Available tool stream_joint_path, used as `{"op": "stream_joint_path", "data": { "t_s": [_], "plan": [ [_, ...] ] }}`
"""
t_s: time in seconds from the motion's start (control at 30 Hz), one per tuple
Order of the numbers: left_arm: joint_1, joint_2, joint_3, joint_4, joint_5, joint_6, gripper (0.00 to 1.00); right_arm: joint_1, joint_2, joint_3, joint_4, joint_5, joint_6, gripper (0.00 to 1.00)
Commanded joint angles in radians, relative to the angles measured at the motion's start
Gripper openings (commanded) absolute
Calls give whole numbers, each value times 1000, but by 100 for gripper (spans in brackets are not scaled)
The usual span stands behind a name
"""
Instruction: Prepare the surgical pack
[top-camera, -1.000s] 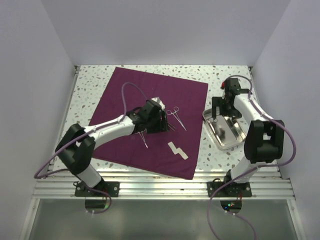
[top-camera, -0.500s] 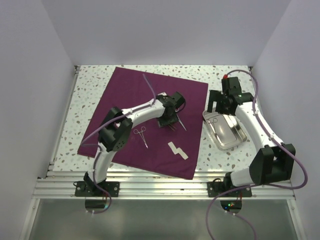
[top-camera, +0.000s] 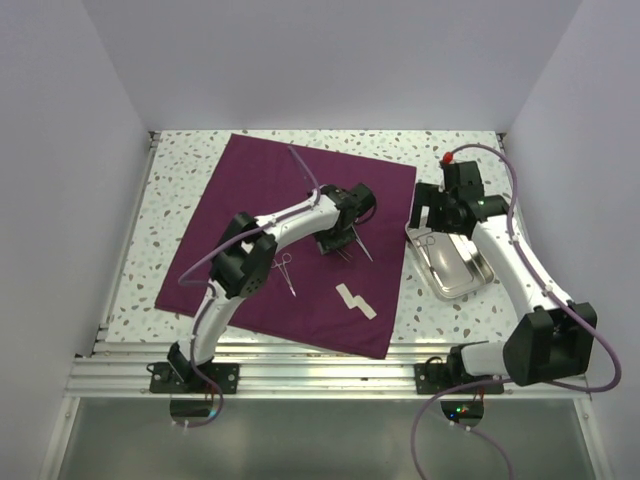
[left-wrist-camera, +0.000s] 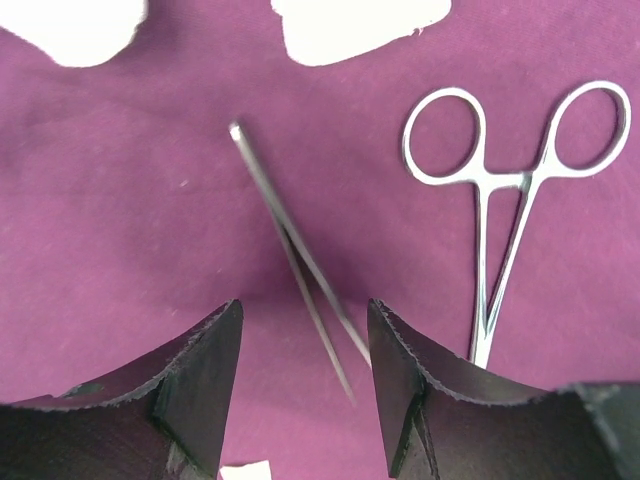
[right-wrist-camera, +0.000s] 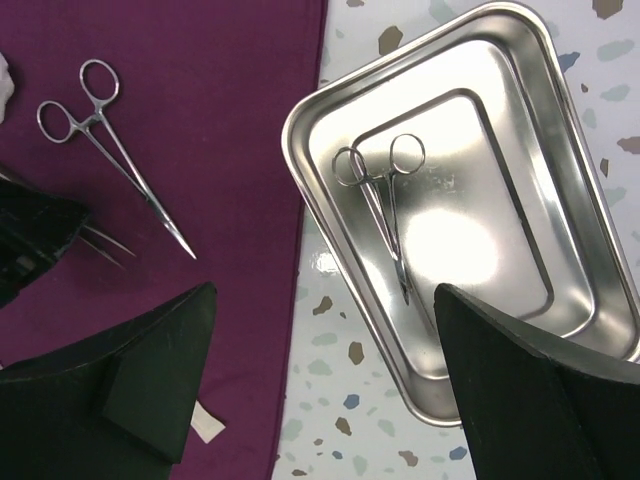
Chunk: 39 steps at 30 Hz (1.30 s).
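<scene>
The surgical pack's dark purple cloth (top-camera: 250, 215) lies spread flat. On it are thin metal tweezers (left-wrist-camera: 290, 240), a ring-handled clamp (left-wrist-camera: 510, 200), a second clamp (top-camera: 286, 272) and white gauze strips (top-camera: 355, 300). More gauze (left-wrist-camera: 360, 25) shows at the top of the left wrist view. My left gripper (left-wrist-camera: 305, 340) hovers open just over the tweezers, whose tips lie between its fingers, unheld. My right gripper (right-wrist-camera: 322, 295) is open and empty above the table, between the cloth edge and the tray. A third clamp (right-wrist-camera: 385, 200) lies in the tray.
The silver tray (right-wrist-camera: 310, 180) sits on the speckled table to the right of the cloth (right-wrist-camera: 200, 100). The clamp on the cloth (right-wrist-camera: 120, 160) and the left gripper's dark body (right-wrist-camera: 30, 240) are close to the tray's left side. Walls enclose the table on three sides.
My left arm has stretched to the right across the cloth and now hangs over the tweezers, jaws a little narrower. My right arm has swung its elbow outward, its gripper staying by the tray's far-left corner.
</scene>
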Motion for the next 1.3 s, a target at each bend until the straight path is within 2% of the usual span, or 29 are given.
{"op": "stream_joint_path", "data": {
  "t_s": [0.0, 0.13, 0.57, 0.77, 0.9, 0.97, 1.1, 1.2, 1.23, 1.27],
  "plan": [
    [-4, 40, 78, -56, -50, -30, 56, 3, -41, -13, 44, -17, 11, 94],
    [-4, 57, 98, -67, -51, -32, 54, 3, -41, -13, 45, -24, 8, 94],
    [-1, 29, 49, -58, -51, -32, 25, 5, -43, -19, 53, -31, 11, 94],
    [-2, 2, 28, -47, -45, -6, 0, 19, -29, -19, 53, -69, -6, 94],
    [-11, -63, -24, -16, -82, 60, 0, 42, -9, -10, 48, -126, -23, 95],
    [-13, -144, -116, 40, -76, 120, 0, 43, 3, -3, 50, -206, -15, 95],
    [-21, -396, -351, 307, -24, 345, 0, 45, 38, 10, 74, -364, 20, 93],
    [-22, -532, -558, 520, 113, 494, 0, 57, 63, 10, 125, -493, 74, 91],
    [-21, -628, -678, 586, 203, 523, 0, 66, 72, 1, 143, -514, 124, 90],
    [-21, -673, -735, 719, 251, 555, 0, 81, 78, -2, 183, -531, 147, 89]
  ]
}}
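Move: Just under and slightly ahead of the left hand lie the tweezers, between its half-open fingers, their middle about 2 cm ahead, 1 cm left and 1 cm below. From that hand, one clamp lies 4 cm ahead and 5 cm right, another some 6 cm back and 13 cm left; a gauze sits about 11 cm ahead, 5 cm left. From the right hand, the tweezers are roughly 21 cm left, 3 cm ahead, 14 cm below; the tray's middle is about 9 cm right and 3 cm back. Settling barely a centimetre, the left hand shuts its fingers on the tweezers near their middle, then lifts them about 5 cm while drawing back 5 cm and left nearly 4, turning some 20 degrees clockwise. Late on, the open right hand swings about 7 cm left from beside the tray over the cloth, towards the nearer clamp, rolling left side up and turning counter-clockwise. ##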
